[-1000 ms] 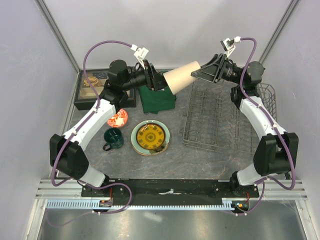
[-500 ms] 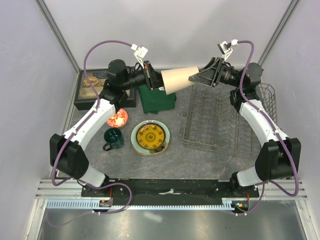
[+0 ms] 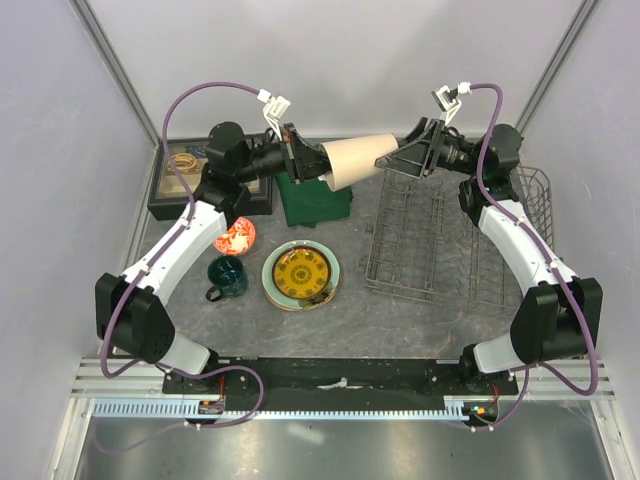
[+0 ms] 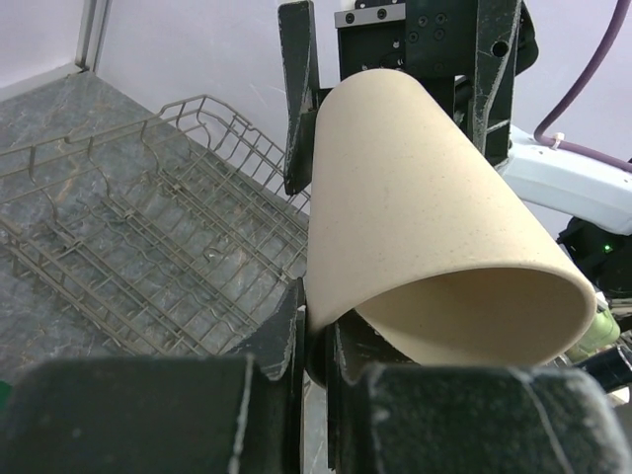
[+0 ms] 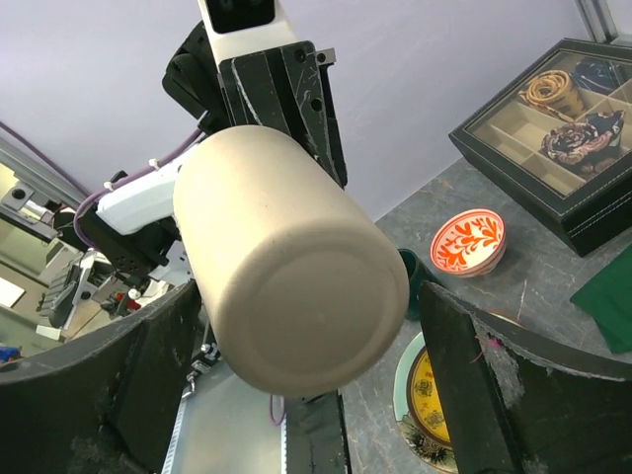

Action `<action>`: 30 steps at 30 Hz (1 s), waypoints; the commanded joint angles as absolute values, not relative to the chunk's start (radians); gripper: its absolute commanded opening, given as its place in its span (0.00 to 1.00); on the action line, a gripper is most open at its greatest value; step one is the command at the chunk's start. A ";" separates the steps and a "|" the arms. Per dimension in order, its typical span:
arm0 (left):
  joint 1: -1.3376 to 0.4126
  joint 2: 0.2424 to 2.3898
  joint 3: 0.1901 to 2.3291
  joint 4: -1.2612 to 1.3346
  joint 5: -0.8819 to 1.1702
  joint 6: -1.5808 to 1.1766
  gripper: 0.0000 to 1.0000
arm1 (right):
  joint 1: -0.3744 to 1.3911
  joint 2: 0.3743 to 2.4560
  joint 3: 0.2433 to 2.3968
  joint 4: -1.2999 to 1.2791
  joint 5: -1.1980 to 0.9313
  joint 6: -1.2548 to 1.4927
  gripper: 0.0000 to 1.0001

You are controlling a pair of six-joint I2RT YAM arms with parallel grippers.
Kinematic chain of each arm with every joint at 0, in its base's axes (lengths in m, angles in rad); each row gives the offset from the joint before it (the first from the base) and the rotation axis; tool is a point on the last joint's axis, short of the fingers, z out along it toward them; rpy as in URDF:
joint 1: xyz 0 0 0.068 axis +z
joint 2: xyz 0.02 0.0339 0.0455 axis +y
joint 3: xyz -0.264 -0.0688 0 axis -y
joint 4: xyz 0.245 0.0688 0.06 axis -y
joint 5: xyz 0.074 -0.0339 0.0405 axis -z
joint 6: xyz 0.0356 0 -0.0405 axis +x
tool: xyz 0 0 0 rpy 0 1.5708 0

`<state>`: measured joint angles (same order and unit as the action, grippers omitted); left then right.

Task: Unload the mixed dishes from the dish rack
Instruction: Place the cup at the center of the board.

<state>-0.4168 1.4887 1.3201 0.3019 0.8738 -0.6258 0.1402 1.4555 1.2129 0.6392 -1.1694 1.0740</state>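
Observation:
The beige tumbler (image 3: 355, 160) hangs on its side in the air above the rack's far left corner. My left gripper (image 3: 318, 165) is shut on its rim, one finger inside and one outside (image 4: 318, 336). My right gripper (image 3: 385, 158) stands open around the tumbler's base (image 5: 296, 267), its fingers (image 5: 148, 375) apart from the wall. The grey wire dish rack (image 3: 420, 240) lies below on the right. On the table to the left sit the red-and-white bowl (image 3: 235, 236), the dark green mug (image 3: 227, 276) and the small yellow plate (image 3: 300, 272) stacked on the pale green plate (image 3: 272, 283).
A folded green cloth (image 3: 315, 200) lies under the tumbler. Behind the bowl, at the far left, stands a black compartmented tray (image 3: 195, 175). A wire basket (image 3: 535, 195) hangs on the rack's right side. Grey walls close in on the left, right and back.
My left gripper closed on the tumbler's rim. My right gripper's jaws then spread off the tumbler's base. The tumbler shifted slightly left.

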 commanded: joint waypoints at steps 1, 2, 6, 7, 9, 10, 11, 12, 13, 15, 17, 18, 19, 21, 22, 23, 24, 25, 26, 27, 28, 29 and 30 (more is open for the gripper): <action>-0.402 1.428 1.293 0.417 0.931 -0.680 0.02 | 0.126 1.433 1.215 0.653 -1.161 1.045 0.98; -0.400 1.419 1.278 0.423 0.933 -0.681 0.01 | 0.123 1.433 1.218 0.655 -1.163 1.048 0.98; -0.379 1.398 1.250 0.430 0.946 -0.669 0.02 | 0.107 1.437 1.232 0.686 -1.164 1.083 0.98; -0.371 1.391 1.247 0.423 0.945 -0.664 0.02 | 0.101 1.434 1.233 0.698 -1.166 1.095 0.98; -0.341 1.378 1.243 0.402 0.943 -0.657 0.02 | 0.098 1.436 1.236 0.701 -1.167 1.097 0.98; -0.328 1.371 1.247 0.384 0.940 -0.638 0.01 | 0.094 1.434 1.236 0.701 -1.169 1.097 0.98; -0.316 1.368 1.250 0.344 0.940 -0.626 0.02 | 0.094 1.430 1.233 0.700 -1.167 1.097 0.98; -0.290 1.358 1.255 0.312 0.939 -0.611 0.02 | 0.092 1.428 1.230 0.699 -1.169 1.097 0.98; -0.276 1.350 1.265 0.280 0.934 -0.570 0.01 | 0.091 1.425 1.229 0.698 -1.170 1.097 0.98; -0.235 1.330 1.290 0.128 0.919 -0.504 0.01 | 0.087 1.420 1.227 0.677 -1.170 1.085 0.98; -0.206 1.328 1.362 -0.030 0.893 -0.356 0.02 | 0.089 1.416 1.233 0.634 -1.172 1.040 0.98; -0.198 1.335 1.400 -0.213 0.875 -0.297 0.02 | 0.087 1.416 1.242 0.588 -1.172 1.025 0.98; -0.187 1.347 1.470 -0.309 0.849 -0.197 0.02 | 0.089 1.416 1.246 0.569 -1.170 1.006 0.98; -0.138 1.350 1.512 -0.493 0.827 -0.128 0.02 | 0.087 1.417 1.249 0.557 -1.169 0.996 0.98; -0.121 1.350 1.554 -0.547 0.803 -0.048 0.02 | 0.087 1.419 1.249 0.557 -1.167 0.996 0.98; -0.091 1.351 1.572 -0.599 0.790 -0.010 0.02 | 0.087 1.425 1.250 0.555 -1.166 0.996 0.98; -0.075 1.356 1.592 -0.661 0.782 0.042 0.01 | 0.087 1.425 1.255 0.555 -1.166 0.996 0.98; -0.063 1.362 1.636 -0.774 0.738 0.126 0.02 | 0.089 1.430 1.255 0.554 -1.167 0.997 0.98; -0.022 1.368 1.647 -0.823 0.729 0.159 0.02 | 0.087 1.433 1.258 0.552 -1.167 0.997 0.98; -0.002 1.368 1.654 -0.862 0.727 0.188 0.02 | 0.087 1.434 1.258 0.546 -1.167 0.997 0.98; 0.039 1.368 1.664 -0.937 0.720 0.243 0.02 | 0.087 1.436 1.258 0.545 -1.167 0.994 0.98; 0.082 1.371 1.669 -0.972 0.710 0.276 0.02 | 0.089 1.437 1.256 0.542 -1.166 0.989 0.98; 0.103 1.373 1.675 -1.006 0.700 0.308 0.02 | 0.087 1.436 1.256 0.528 -1.167 0.983 0.98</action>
<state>0.0082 1.3705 1.6276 -0.6971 0.7662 0.0467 0.0914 1.4521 1.2137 0.5358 -1.1694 1.0195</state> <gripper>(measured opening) 0.094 0.982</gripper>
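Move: The cup is already held by its rim in the left hand, its base reaching right between the open right fingers. The patterned bowl marks the side it is carried to: from the left hand about 23 cm left, 2 cm back and 36 cm down, with the mug 11 cm nearer the base than the bowl and the plate stack 5 cm left, 13 cm back of the hand. From the right hand the bowl is some 40 cm left, 2 cm back and 38 cm down. The cup stays pinched by its rim as the left hand draws it away from the open right gripper, slowly at first and then quickly, about 19 cm left and a little forward at nearly level height. From halfway on the wrist dips the fingers and cup base nearly 30 degrees and swings them counter-clockwise by as much; the right hand, still wide open, backs off some 2 cm right and forward. ##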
